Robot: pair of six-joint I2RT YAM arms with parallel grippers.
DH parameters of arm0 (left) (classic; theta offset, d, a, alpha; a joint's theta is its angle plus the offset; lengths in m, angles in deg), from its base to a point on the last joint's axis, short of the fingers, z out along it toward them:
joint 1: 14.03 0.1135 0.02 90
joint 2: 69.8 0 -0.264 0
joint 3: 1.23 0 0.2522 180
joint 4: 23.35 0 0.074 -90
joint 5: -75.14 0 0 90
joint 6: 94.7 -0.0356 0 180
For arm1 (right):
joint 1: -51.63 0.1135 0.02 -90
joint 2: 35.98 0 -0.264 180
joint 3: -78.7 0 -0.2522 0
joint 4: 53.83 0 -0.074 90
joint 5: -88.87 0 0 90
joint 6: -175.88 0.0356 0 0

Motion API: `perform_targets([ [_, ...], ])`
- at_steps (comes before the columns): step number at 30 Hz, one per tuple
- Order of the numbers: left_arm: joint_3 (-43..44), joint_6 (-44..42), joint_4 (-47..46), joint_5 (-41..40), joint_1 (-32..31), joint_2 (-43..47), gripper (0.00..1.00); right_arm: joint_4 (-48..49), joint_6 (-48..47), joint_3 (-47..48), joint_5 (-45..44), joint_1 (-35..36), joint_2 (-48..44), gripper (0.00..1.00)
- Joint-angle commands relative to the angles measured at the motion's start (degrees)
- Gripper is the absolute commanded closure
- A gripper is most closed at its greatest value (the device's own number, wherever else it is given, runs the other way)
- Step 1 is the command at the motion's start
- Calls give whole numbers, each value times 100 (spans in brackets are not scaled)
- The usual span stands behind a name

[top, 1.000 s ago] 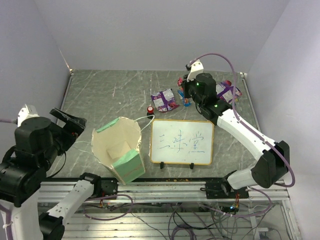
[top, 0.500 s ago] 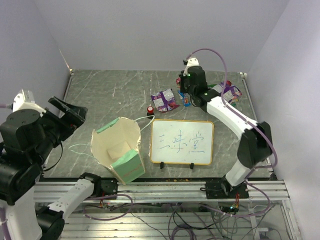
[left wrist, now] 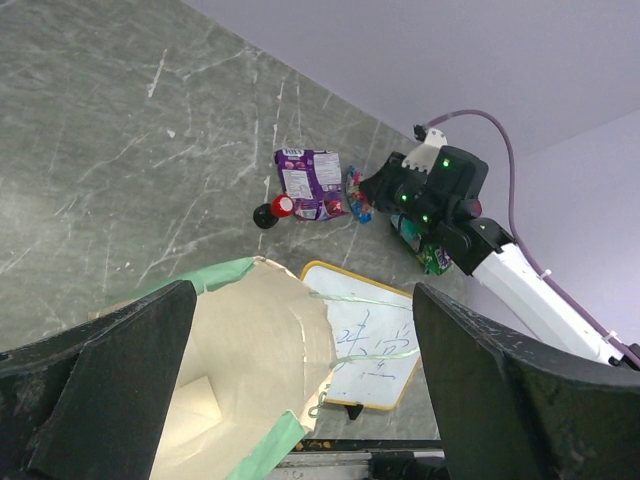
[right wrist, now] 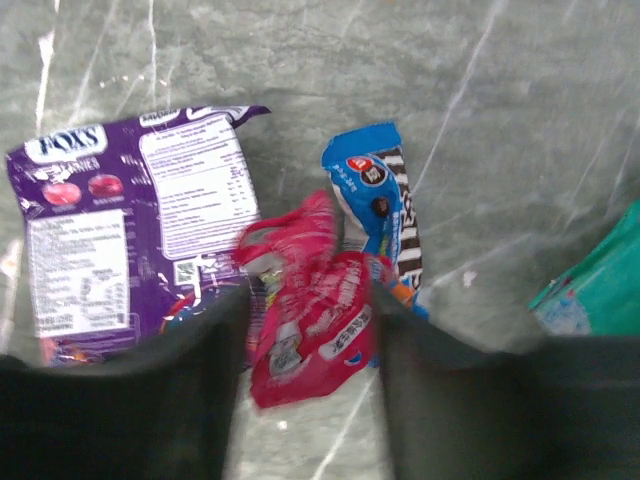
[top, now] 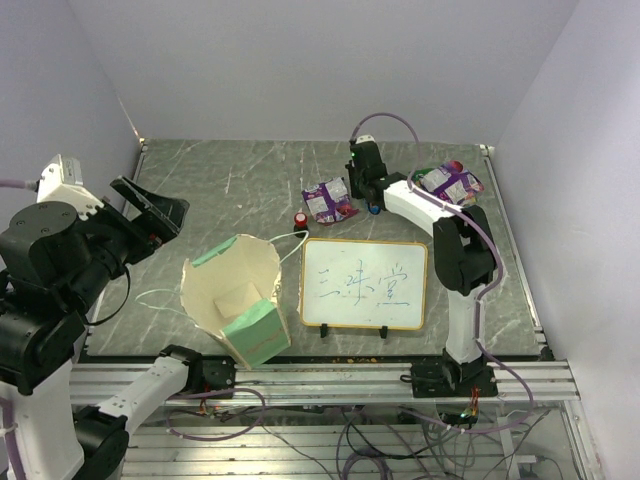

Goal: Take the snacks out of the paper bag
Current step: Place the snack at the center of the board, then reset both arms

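The paper bag (top: 235,300) stands open-mouthed at the near left, cream with mint-green sides; inside it (left wrist: 250,350) only cream paper shows. My left gripper (top: 155,225) hovers above and left of the bag, fingers wide open and holding nothing (left wrist: 300,300). My right gripper (top: 372,195) is low over the far table, jaws parted around a blurred red snack packet (right wrist: 310,320) falling toward the tabletop. Beside it lie a purple-and-white packet (right wrist: 130,230), a blue candy packet (right wrist: 380,210) and a green packet (right wrist: 595,285). The purple packet (top: 328,200) also shows from above.
A wood-framed whiteboard (top: 363,283) stands right of the bag. A small red-topped black knob (top: 300,218) sits between the bag and the purple packet. More packets (top: 450,182) lie at the far right near the table's edge. Grey walls close in on both sides.
My right gripper has swung left toward the purple packet and its jaws have parted around the red packet. The left gripper has lifted slightly and spread a little wider.
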Motion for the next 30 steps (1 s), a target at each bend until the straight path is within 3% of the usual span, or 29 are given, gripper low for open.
perform_targets([
  [1, 367, -227, -397, 188, -63, -272, 0, -446, 19, 262, -21, -32, -293, 11],
  [3, 456, -204, -427, 107, -65, -335, 1, -791, 187, 317, -135, -6, -637, 0],
  [6, 394, -126, -550, -22, -66, -310, 1, -1727, 503, 690, -330, 65, -1234, 0],
  [11, 158, 22, -859, 31, -65, -206, 1, -2723, 591, 658, 188, 107, -2705, 0],
  [16, 242, 3, -1036, 134, -66, -217, 1, -2574, 465, 85, 844, 127, -4653, 0],
  [21, 415, -17, -934, 294, -66, -238, 0, -2310, 761, 213, 1218, 125, -6076, 0],
  [26, 352, 40, -955, 239, -66, -94, 0, -3169, 1266, 1301, 782, 126, -6136, 0],
  [30, 303, 49, -1021, 202, -66, 10, 0, -3566, 1351, 1582, 517, 127, -6149, 0],
])
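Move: Between the right hand's already parting fingers, about 2 cm below the hand point, is the red snack. A blue snack packet lies some 3 cm right and 2 cm farther out, the purple snack bag about 9 cm left and 2 cm farther out, all some 4 cm below the hand; the whiteboard's middle is roughly 24 cm back, straight behind. From the left hand the red snack is about 34 cm ahead, 36 cm right and 39 cm below. Spreading its half-open fingers wide, the right hand lets go of the red snack, lingers low over it, then sweeps up about 45 cm and back some 30 cm, drifting right, away from the snacks, while the wrist tips up roughly 40 degrees. The left hand, empty and wide open, rises about 5 cm and tips up slightly. ##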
